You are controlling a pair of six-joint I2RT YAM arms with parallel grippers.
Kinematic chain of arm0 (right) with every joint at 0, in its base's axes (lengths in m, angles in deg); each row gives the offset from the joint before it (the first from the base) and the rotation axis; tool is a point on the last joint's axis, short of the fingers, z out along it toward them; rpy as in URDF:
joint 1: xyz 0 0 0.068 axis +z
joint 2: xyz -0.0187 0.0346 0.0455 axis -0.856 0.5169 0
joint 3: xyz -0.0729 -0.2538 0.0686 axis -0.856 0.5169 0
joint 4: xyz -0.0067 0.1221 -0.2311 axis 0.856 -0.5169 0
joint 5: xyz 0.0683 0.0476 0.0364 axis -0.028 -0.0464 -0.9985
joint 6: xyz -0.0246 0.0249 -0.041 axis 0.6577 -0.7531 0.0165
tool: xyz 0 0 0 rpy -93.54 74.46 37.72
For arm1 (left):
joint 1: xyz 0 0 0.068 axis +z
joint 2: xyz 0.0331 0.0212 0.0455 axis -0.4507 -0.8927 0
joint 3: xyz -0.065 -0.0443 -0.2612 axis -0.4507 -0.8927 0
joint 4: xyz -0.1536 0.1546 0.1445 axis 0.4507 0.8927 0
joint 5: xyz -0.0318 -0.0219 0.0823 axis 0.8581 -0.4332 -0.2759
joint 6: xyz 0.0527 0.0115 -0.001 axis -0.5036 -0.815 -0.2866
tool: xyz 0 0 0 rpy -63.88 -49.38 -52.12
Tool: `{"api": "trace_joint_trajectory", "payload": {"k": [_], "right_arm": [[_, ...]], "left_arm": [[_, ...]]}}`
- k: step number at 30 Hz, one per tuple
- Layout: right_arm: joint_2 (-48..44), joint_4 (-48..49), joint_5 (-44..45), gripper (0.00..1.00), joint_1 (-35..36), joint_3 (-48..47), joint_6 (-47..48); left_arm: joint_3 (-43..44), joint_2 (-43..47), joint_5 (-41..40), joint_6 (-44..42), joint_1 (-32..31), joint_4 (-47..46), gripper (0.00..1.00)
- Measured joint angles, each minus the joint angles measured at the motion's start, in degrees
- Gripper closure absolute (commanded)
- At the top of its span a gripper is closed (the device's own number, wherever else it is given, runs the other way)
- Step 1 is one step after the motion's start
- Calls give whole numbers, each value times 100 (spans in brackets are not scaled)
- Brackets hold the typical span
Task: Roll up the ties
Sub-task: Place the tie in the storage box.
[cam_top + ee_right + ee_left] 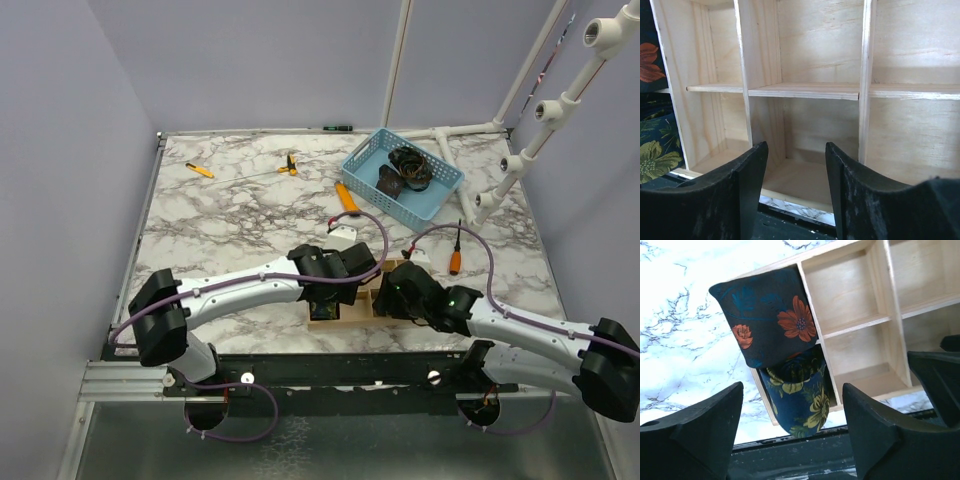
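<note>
Two rolled ties stand in the left-hand compartments of a wooden divided box (860,295). The dark tie with red-orange flowers (770,315) fills the far compartment. The navy tie with yellow-green flowers (800,402) sits in the near one, bulging over the box's front edge. My left gripper (792,440) hangs open just short of the navy tie, touching neither roll. My right gripper (795,167) is open in front of an empty compartment of the box (805,90), with nothing between its fingers. From above, both grippers (350,262) (402,287) hover over the box (362,303).
A blue basket (440,195) at the back right holds dark fabric coils (410,165). Orange-handled tools (345,197) (455,262) (200,170) lie on the marble table. A white pipe frame (540,110) rises at the right. The table's near edge is just below the box.
</note>
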Motion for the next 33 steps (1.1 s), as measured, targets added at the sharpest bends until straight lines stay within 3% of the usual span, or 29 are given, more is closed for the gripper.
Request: {"api": "trace_joint_trajectory", "payload": {"k": [5,9,14,20,28,31,33], "right_arm": [[-96,-120,-2,40,0,-17,9],[-164,-151,-57,40,0,-17,50],[-227,-155,-238,40,-4,-20,219],[-348,-208,-391,41,-4,-57,402],[-417,-363,-487,41,-2,-210,459],[-496,-498,-452,40,-2,-299,459],[-557,-664,-348,40,-2,-402,461]], "left_arm": [[-15,538,4,-44,0,24,39],[-374,1080,153,-37,2,-278,60],[-1217,1609,584,72,59,-935,71],[-2033,1875,1056,245,238,-1711,73],[-2273,1683,1283,326,343,-2310,79],[-2321,1646,1331,323,367,-2411,73],[-2332,1692,1349,313,372,-2413,61]]}}
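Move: The yellow-flowered tie lies rolled in the box's near-left compartment, about 2 cm left of the left hand, level with it fore and aft, some 7 cm below. The orange-flowered tie is about 6 cm ahead of the hand, 3 cm left and 7 cm below; the empty near compartment is level fore and aft, 4 cm right and 8 cm below. From the right hand, the yellow-flowered tie is about 11 cm left, 1 cm back and 2 cm lower. Left hand lifts, then sinks 5 cm and back towards the yellow-flowered tie, fingers narrowing, tilting; right hand rises. ##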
